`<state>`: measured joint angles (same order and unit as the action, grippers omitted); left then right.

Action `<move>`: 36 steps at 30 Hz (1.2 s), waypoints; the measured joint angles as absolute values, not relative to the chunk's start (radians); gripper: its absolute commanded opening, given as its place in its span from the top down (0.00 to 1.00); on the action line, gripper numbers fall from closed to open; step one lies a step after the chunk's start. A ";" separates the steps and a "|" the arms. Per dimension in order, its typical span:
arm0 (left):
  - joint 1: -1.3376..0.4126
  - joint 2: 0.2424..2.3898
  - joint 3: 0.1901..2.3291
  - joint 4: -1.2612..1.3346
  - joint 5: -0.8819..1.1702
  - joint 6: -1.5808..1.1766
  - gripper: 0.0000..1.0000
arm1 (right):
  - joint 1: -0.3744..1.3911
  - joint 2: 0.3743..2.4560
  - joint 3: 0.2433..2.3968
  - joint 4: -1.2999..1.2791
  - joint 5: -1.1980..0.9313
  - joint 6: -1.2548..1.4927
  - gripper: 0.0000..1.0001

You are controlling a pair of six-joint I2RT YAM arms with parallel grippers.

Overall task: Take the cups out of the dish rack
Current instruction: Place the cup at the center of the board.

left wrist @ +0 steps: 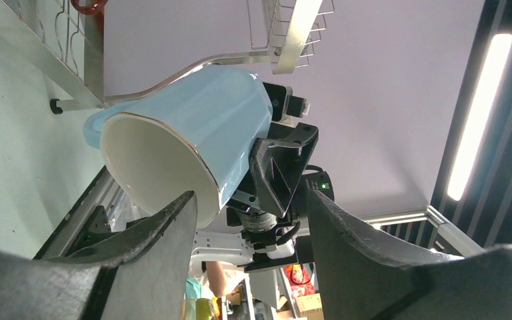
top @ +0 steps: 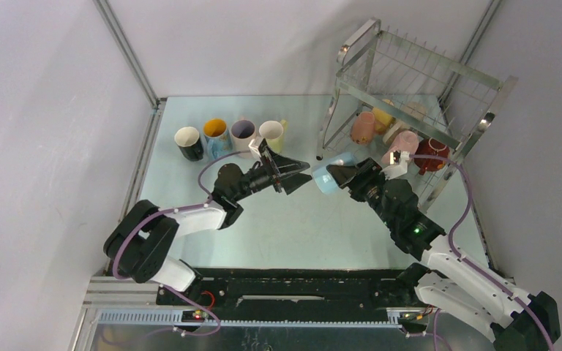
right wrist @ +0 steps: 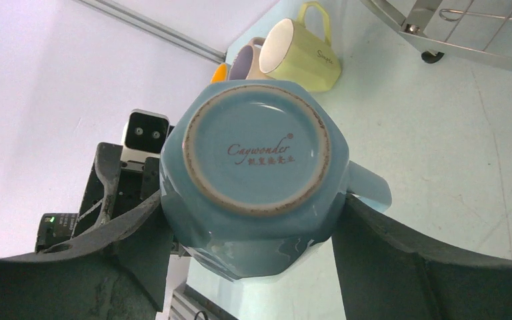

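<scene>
A light blue cup (top: 326, 178) hangs on its side above the table's middle, with my right gripper (top: 342, 175) shut on its base end; the right wrist view shows both fingers pressed against the cup (right wrist: 257, 167). My left gripper (top: 302, 174) faces the cup's mouth (left wrist: 193, 133) with its jaws apart. One left finger (left wrist: 173, 220) overlaps the rim and the other stands clear of the wall. The dish rack (top: 417, 88) stands at the back right, holding a pink cup (top: 362, 128), a yellow cup (top: 383, 117) and a dark red cup (top: 432, 153).
A row of cups stands at the back left of the table: black (top: 189, 142), one with an orange inside (top: 216, 134), purple (top: 243, 134) and pale yellow (top: 272, 134). Walls close in the left, back and right sides.
</scene>
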<state>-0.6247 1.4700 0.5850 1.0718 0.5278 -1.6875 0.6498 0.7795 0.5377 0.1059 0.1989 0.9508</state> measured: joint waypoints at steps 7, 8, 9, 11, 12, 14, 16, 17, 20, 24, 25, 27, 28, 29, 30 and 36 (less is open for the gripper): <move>-0.630 1.477 0.585 1.092 0.529 -1.710 0.43 | 0.650 0.793 0.538 0.130 0.168 0.989 0.87; -0.631 1.478 0.585 1.095 0.529 -1.711 0.45 | 0.650 0.797 0.538 0.134 0.163 0.996 0.87; -0.633 1.479 0.585 1.097 0.529 -1.716 0.47 | 0.650 0.802 0.538 0.140 0.158 1.003 0.87; -0.635 1.480 0.585 1.104 0.530 -1.727 0.49 | 0.651 0.809 0.538 0.152 0.146 1.018 0.87; -0.637 1.480 0.585 1.110 0.530 -1.730 0.50 | 0.651 0.811 0.538 0.159 0.141 1.027 0.87; -0.640 1.480 0.586 1.124 0.531 -1.736 0.51 | 0.651 0.813 0.538 0.163 0.133 1.039 0.88; -0.643 1.480 0.586 1.139 0.531 -1.746 0.52 | 0.651 0.813 0.538 0.169 0.123 1.050 0.88; -0.644 1.480 0.587 1.143 0.530 -1.750 0.53 | 0.653 0.813 0.538 0.174 0.121 1.055 0.88; -0.646 1.480 0.587 1.152 0.530 -1.763 0.56 | 0.665 0.814 0.538 0.186 0.120 1.067 0.88; -0.653 1.480 0.598 1.163 0.530 -1.777 0.61 | 0.685 0.814 0.538 0.198 0.121 1.088 0.89; -0.655 1.480 0.601 1.166 0.530 -1.779 0.64 | 0.688 0.814 0.538 0.202 0.122 1.093 0.90; -0.659 1.480 0.605 1.167 0.530 -1.781 0.69 | 0.691 0.814 0.538 0.208 0.124 1.108 0.90; -0.661 1.480 0.605 1.167 0.530 -1.781 0.72 | 0.694 0.814 0.538 0.210 0.127 1.113 0.90; -0.662 1.480 0.605 1.168 0.530 -1.781 0.74 | 0.698 0.814 0.538 0.212 0.130 1.119 0.90; -0.663 1.480 0.605 1.168 0.530 -1.783 0.76 | 0.702 0.814 0.538 0.212 0.135 1.125 0.90; -0.664 1.480 0.606 1.167 0.530 -1.786 0.97 | 0.722 0.812 0.538 0.220 0.161 1.150 0.90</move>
<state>-0.6636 1.4796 0.6060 1.1671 0.5297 -1.7863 0.7216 0.8124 0.5377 0.2199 0.1608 1.1500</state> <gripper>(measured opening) 0.163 0.808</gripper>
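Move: The light-blue cup, already in the right hand with its mouth turned towards the left gripper, has its middle about 8 cm right, 2 cm ahead and 2 cm below the open left fingers. From the left hand, the yellow-green mug stands roughly 17 cm ahead and 10 cm left, some 15 cm lower. The left gripper's fingertips are about 10 cm to the right hand's left, level fore and aft and at nearly its height. Right hand brings the cup 4 cm left and up while the rising left gripper closes astride the rim. ##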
